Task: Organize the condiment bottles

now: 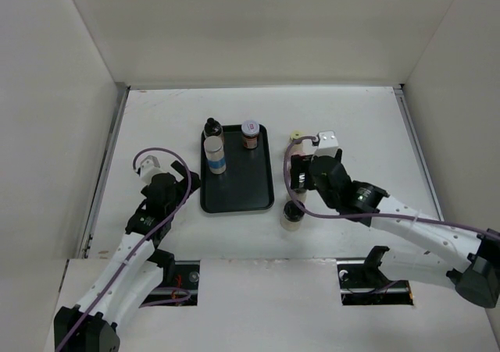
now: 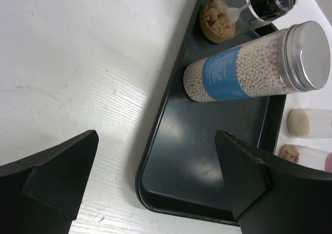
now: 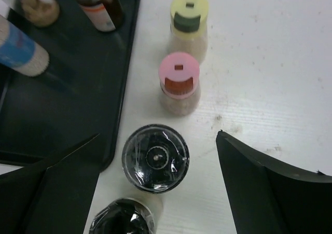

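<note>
A black tray (image 1: 234,188) holds three condiment bottles: a black-capped grinder (image 1: 213,128), a silver-capped bottle with a blue label (image 1: 215,155) and a brown jar (image 1: 250,134). Right of the tray stand a yellow-capped bottle (image 3: 189,24), a pink-capped bottle (image 3: 179,78) and two black-topped grinders (image 3: 155,157) (image 3: 122,221). My right gripper (image 3: 157,140) is open and empty above the farther of these grinders. My left gripper (image 2: 156,135) is open and empty just left of the tray. The blue-label bottle (image 2: 244,70) and black-capped grinder (image 2: 244,11) lie ahead of it.
White walls enclose the table on the left, back and right. In the top view the right arm (image 1: 375,204) covers part of the bottle row right of the tray; the yellow cap (image 1: 297,138) and one grinder (image 1: 293,213) show.
</note>
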Action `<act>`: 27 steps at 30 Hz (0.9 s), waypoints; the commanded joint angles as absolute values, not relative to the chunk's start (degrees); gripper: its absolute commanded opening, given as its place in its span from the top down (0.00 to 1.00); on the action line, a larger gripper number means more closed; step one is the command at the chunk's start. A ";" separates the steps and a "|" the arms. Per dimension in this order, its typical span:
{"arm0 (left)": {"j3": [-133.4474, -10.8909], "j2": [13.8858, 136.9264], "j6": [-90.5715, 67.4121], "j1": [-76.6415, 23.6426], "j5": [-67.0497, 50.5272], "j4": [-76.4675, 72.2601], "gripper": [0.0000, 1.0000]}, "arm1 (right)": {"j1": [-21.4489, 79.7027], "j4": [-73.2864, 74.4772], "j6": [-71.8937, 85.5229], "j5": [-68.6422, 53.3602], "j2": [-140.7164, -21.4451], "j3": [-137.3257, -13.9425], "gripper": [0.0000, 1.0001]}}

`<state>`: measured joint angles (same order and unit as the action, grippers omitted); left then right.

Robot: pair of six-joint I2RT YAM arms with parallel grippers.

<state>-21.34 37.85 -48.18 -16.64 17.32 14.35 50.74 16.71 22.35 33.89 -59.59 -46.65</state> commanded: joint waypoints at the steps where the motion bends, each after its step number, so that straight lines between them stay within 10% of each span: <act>1: -24.17 37.71 -48.08 -16.92 17.40 11.34 0.00 | 50.32 18.55 23.99 32.26 -62.83 -48.43 0.05; 12: -23.29 39.28 -48.08 -16.83 17.23 9.76 0.00 | 48.21 16.88 24.87 29.27 -71.36 -49.75 0.07; 21: -23.64 39.64 -47.81 -16.74 17.23 9.40 0.00 | 48.03 18.63 25.14 29.18 -72.60 -52.03 0.45; 27: -24.08 39.55 -47.81 -16.92 17.23 9.40 0.00 | 48.82 18.63 23.21 32.08 -70.58 -56.59 0.49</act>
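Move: The black-capped bottle the empty right hand goes for stands almost under it, about 1 cm ahead, 1 cm left and some 9 cm down. A second black-capped bottle is roughly 8 cm back and 3 cm left of the hand, the pink-capped one 9 cm ahead and 2 cm left, both at similar depth. The tray's middle lies about 21 cm left, 9 cm ahead, 13 cm down. From the left hand the bottle is some 36 cm right, roughly level fore and aft and in height. The right fingers close on the farther black-capped bottle and pinch it at its cap end, one pad either side, after the open hand sinks about 7.5 cm nearly straight down over it, tipping some 10 to 15 degrees further downward. With the opening settled at the bottle's width, the hand begins to rise, about 1 cm by the end. ##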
